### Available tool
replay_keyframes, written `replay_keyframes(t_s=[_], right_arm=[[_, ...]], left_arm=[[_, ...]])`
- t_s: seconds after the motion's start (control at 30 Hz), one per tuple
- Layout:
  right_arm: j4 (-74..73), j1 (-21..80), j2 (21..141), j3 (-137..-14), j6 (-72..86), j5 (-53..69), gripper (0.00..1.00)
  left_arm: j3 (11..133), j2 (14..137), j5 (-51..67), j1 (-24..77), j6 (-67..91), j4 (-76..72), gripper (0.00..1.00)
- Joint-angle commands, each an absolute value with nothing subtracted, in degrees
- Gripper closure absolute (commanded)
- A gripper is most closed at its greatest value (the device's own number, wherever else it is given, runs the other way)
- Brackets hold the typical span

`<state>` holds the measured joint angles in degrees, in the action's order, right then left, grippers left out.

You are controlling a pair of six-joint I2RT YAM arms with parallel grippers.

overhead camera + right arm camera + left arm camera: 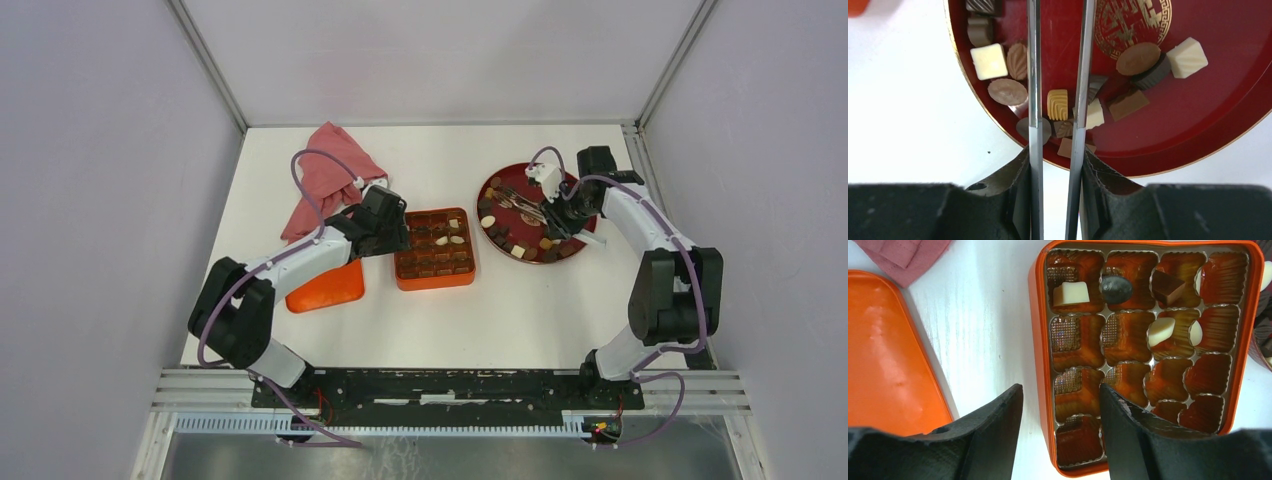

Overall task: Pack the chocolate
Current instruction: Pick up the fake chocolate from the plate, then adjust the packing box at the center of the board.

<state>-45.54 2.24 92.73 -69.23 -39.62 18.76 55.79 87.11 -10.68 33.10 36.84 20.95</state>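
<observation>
Chocolate pieces [1058, 104] in dark brown, light brown and cream lie on the dark red plate [1198, 115]. My right gripper [1056, 152] is shut on metal tongs [1034, 75], whose two arms reach over the plate [497, 180] with a ridged yellow piece between them; their tips are over the plate's left part. The orange gridded box [434, 248] holds a few chocolates [1071, 293] in its far cells. My left gripper [1060, 390] is open and astride the box's near left wall [1040, 340], one finger over the table and one over the cells, holding nothing.
The orange lid [325, 288] lies left of the box, beside my left arm. A pink cloth [325, 175] sits at the back left. White walls and metal rails close in the table on three sides.
</observation>
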Motion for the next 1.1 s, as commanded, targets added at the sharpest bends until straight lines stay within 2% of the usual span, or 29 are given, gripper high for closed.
replay_keyframes(t_s=[0.0,0.57,0.67,0.77,0.9,1.07], right_arm=[[-45.87,2.18,89.92,-72.42,-37.88,25.24,0.93],[-45.79,4.33,88.07,-73.27,-37.11,37.1,0.93],[-45.7,4.45,87.93,-73.1,-37.09,37.44,0.93],[-45.92,4.7,87.9,-73.14,-37.17,38.01,0.92],[-46.42,5.66,87.58,-72.49,-37.86,38.74,0.92],[-46.56,6.76,87.07,-72.22,-38.4,40.52,0.92]], left_arm=[[59.1,89.1,-12.95,32.8,33.92,20.44,0.38],[62.47,96.86,-10.71,30.2,31.63,18.44,0.56],[62.98,97.61,-10.42,30.19,31.73,18.17,0.67],[63.42,98.26,-10.69,30.15,31.81,18.17,0.84],[63.75,98.48,-11.05,30.18,31.9,17.96,0.97],[62.97,95.89,-14.16,30.75,31.7,16.96,0.98]])
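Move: The orange box's left rim is about 3 cm ahead of the left gripper and 3 cm below; the white chocolate in its far-left cell is some 6 cm ahead and 2 cm right, the orange lid roughly 13 cm left and 5 cm back. From the right gripper, already holding the tongs, the box's middle lies about 24 cm left, 3 cm back and 6 cm below; the plate's middle is about 5 cm left and 2 cm ahead. Bring the left gripper forward about 3 cm along the box's left wall and down a little more, fingers straddling the rim, then close them to pinch it. Meanwhile keep the tongs gripped and carry the right hand some 7 cm left towards the box while rising 4 cm, rolling it so its left side comes up and the tong tips swing clear of the plate. ##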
